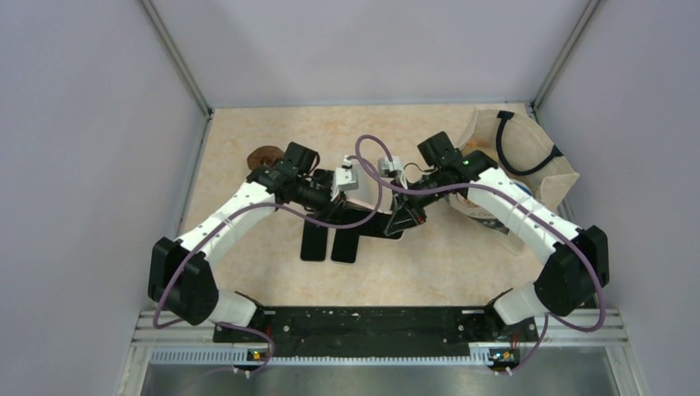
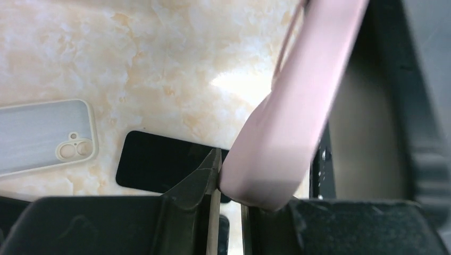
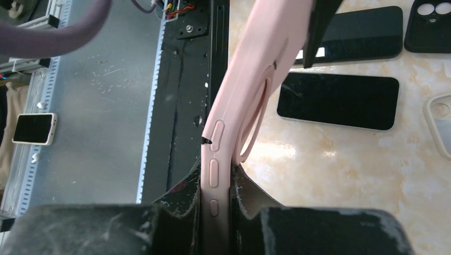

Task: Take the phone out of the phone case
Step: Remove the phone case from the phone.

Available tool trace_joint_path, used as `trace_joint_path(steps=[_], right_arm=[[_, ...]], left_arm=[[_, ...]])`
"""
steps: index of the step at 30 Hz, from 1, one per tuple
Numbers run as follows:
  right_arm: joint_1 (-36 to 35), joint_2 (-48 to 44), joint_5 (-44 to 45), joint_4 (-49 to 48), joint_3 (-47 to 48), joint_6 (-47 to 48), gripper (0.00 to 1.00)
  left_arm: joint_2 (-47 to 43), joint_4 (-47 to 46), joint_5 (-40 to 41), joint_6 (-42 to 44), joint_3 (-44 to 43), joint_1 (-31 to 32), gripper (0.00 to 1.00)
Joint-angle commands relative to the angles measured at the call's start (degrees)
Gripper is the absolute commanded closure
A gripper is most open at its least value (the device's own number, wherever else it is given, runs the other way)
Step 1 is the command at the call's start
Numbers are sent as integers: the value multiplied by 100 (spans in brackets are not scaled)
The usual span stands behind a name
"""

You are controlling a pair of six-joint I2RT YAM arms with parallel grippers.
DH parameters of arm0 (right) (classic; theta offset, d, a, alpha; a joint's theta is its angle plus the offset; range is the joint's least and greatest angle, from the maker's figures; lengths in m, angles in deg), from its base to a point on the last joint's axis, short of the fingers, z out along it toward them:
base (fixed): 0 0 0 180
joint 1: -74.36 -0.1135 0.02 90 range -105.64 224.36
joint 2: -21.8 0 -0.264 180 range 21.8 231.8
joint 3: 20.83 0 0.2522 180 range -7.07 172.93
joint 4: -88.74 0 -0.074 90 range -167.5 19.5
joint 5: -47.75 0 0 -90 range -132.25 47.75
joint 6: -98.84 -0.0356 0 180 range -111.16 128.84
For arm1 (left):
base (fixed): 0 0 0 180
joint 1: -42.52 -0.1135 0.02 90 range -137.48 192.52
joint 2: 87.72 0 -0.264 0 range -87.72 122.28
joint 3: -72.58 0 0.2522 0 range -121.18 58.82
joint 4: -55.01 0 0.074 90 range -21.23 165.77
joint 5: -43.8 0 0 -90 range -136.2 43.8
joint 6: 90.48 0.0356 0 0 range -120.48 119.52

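A pink phone case (image 3: pixel 250 79) is held up off the table, edge-on, its side buttons facing the right wrist camera. My right gripper (image 3: pixel 215 175) is shut on its lower end, one finger on each face. My left gripper (image 2: pixel 231 180) is nearly closed on a rounded corner of the same phone case (image 2: pixel 298 106), and the left fingertip (image 2: pixel 213 170) presses against it. One of the left fingers (image 3: pixel 319 26) shows as a dark bar across the case's far end. The phone inside the case is hidden. Both arms meet over the table's middle (image 1: pixel 388 206).
Two dark phones (image 1: pixel 314 242) (image 1: pixel 345 245) lie side by side below the grippers. A black case (image 3: pixel 428 24) and a pale case (image 2: pixel 48 135) lie on the marbled table. A beige bag (image 1: pixel 528 157) sits back right and a brown object (image 1: pixel 264 155) back left.
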Motion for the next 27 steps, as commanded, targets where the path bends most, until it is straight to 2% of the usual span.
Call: trace_joint_path(steps=[1, 5, 8, 10, 12, 14, 15, 18, 20, 22, 25, 27], right_arm=[[-499, -158, -1554, -861, 164, 129, 100], [-488, -203, -1344, -850, 161, 123, 100], [-299, -265, -1227, -947, 124, -2, 100], [-153, -362, -1084, -1116, 70, -174, 100], [-21, -493, -921, -1344, -30, -391, 100], [87, -588, -848, -1560, -124, -594, 100], [138, -603, -851, -1623, -162, -679, 100], [297, -512, -978, -1656, -181, -764, 100], [374, -455, -1074, -1655, -193, -764, 100], [421, -394, -1186, -1648, -183, -770, 100], [515, -290, -1404, -1650, -139, -810, 100], [583, -196, -1532, -1648, -67, -872, 100]], left_arm=[[221, -3387, -1180, -1690, -122, 140, 100], [317, -3589, -1377, -2209, -124, 92, 99], [186, -2937, -1542, -1854, -124, -76, 86], [41, -2196, -1763, -1325, -164, -283, 73], [-83, -930, -1981, -260, -329, -521, 59], [-143, 612, -2004, 1259, -605, -763, 44], [-137, 1411, -1959, 1830, -772, -845, 39], [-40, 3739, -1799, 3525, -1212, -1034, 34], [41, 4708, -1692, 4263, -1416, -1143, 29], [-60, 4780, -1547, 3982, -1464, -1214, 25], [-430, 4686, -1385, 3797, -1386, -1280, 24], [-715, 4141, -1419, 2966, -1349, -1286, 26]])
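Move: The phone in the pink case hangs between the hands. Its middle lies about 6 cm right of the left hand and 2 cm back, a touch higher, and about 6 cm left of the right hand, 2 cm ahead and 2 cm lower. Some 17 cm below the left hand, a bare black phone lies 4 cm ahead, with another black phone 10 cm left of that one. The clear case lies some 18 cm farther out than the nearer phone. Still pinching the pink case by its left end, the left hand first levers it forward and right, barely 2 cm, tipping about 12 degrees. Its fingers then open wide and let go, and it backs off fast to the left, up and back, over 10 cm. The right hand keeps its grip on the other end, rising about 3 cm and easing forward 2 cm while the phone's left end tilts up some 10 degrees. ##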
